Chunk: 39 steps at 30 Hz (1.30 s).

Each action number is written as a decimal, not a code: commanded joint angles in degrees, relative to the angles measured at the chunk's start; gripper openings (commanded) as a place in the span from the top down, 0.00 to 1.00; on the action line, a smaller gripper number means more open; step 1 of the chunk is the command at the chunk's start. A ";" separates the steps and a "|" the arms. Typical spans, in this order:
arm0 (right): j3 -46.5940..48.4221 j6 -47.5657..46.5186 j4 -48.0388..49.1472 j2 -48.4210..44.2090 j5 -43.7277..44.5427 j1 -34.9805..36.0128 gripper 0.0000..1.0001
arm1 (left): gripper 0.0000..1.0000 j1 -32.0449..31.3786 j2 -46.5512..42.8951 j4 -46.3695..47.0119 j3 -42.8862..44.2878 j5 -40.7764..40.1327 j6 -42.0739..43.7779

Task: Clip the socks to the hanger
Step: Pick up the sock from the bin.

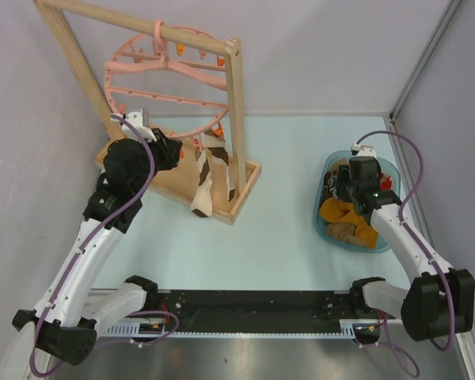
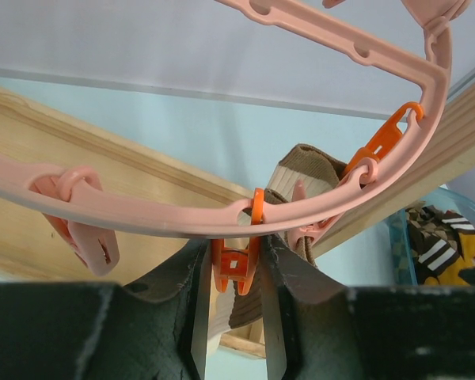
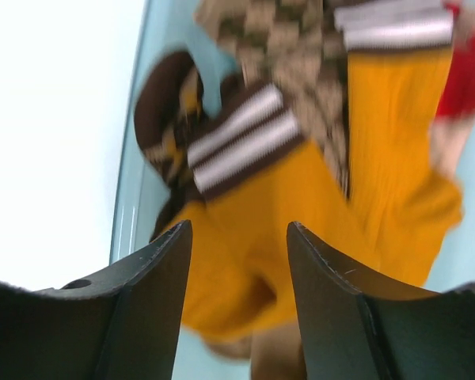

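The round pink hanger (image 1: 165, 79) hangs by its hook from a wooden rack. A cream-and-brown sock (image 1: 209, 178) dangles from its near rim. My left gripper (image 2: 236, 255) is raised under that rim (image 2: 142, 214) and is shut on an orange clip (image 2: 236, 267), with the sock (image 2: 305, 170) just behind it. The other socks lie heaped in a blue bin (image 1: 317, 212) at the right. They include a mustard yellow one (image 3: 301, 237) with a striped cuff (image 3: 241, 134), an argyle one (image 3: 301, 47) and a dark brown one (image 3: 162, 103). My right gripper (image 3: 239, 229) hovers open just over the mustard sock, with nothing between its fingers.
The wooden rack frame (image 1: 237, 119) stands on a wooden base (image 1: 249, 178) at the back left, its right post close to the hanging sock. A red item (image 3: 467, 87) lies in the bin. Grey walls close in the left, back and right sides.
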 commanded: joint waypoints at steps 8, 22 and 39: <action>3.09 -13.66 21.54 13.62 1.68 0.26 0.48 | 1.00 -0.36 -0.09 -0.32 2.72 -0.70 0.98; 3.27 -10.06 11.62 18.81 7.57 0.52 0.80 | 1.00 -0.36 0.09 -0.59 2.90 0.09 0.45; 3.36 -5.31 10.46 -1.40 -3.04 -1.76 1.00 | 1.00 -0.53 -0.44 -0.32 3.34 1.58 -0.60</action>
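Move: The striped cuff of the nearer orange sock in the bin is about 6 cm ahead of my right hand, 1 cm to its right and 7 cm below. The dark patterned sock lies about 5 cm to the left of that cuff, level with it; the argyle sock is some 4 cm farther out and a touch right of it. The other orange sock lies roughly 9 cm to its right. From my left hand the cuff is about 48 cm right, 4 cm ahead and 28 cm lower. I reach my right hand, fingers apart, about 6 cm forward and then some 6 cm down to the striped cuff, easing back slightly at the bottom as I pinch it shut. Then I pull the cuff upward about 8 cm, drifting a little back towards my base. My left hand stays put, keeping its hold on the orange clip at the hanger. ##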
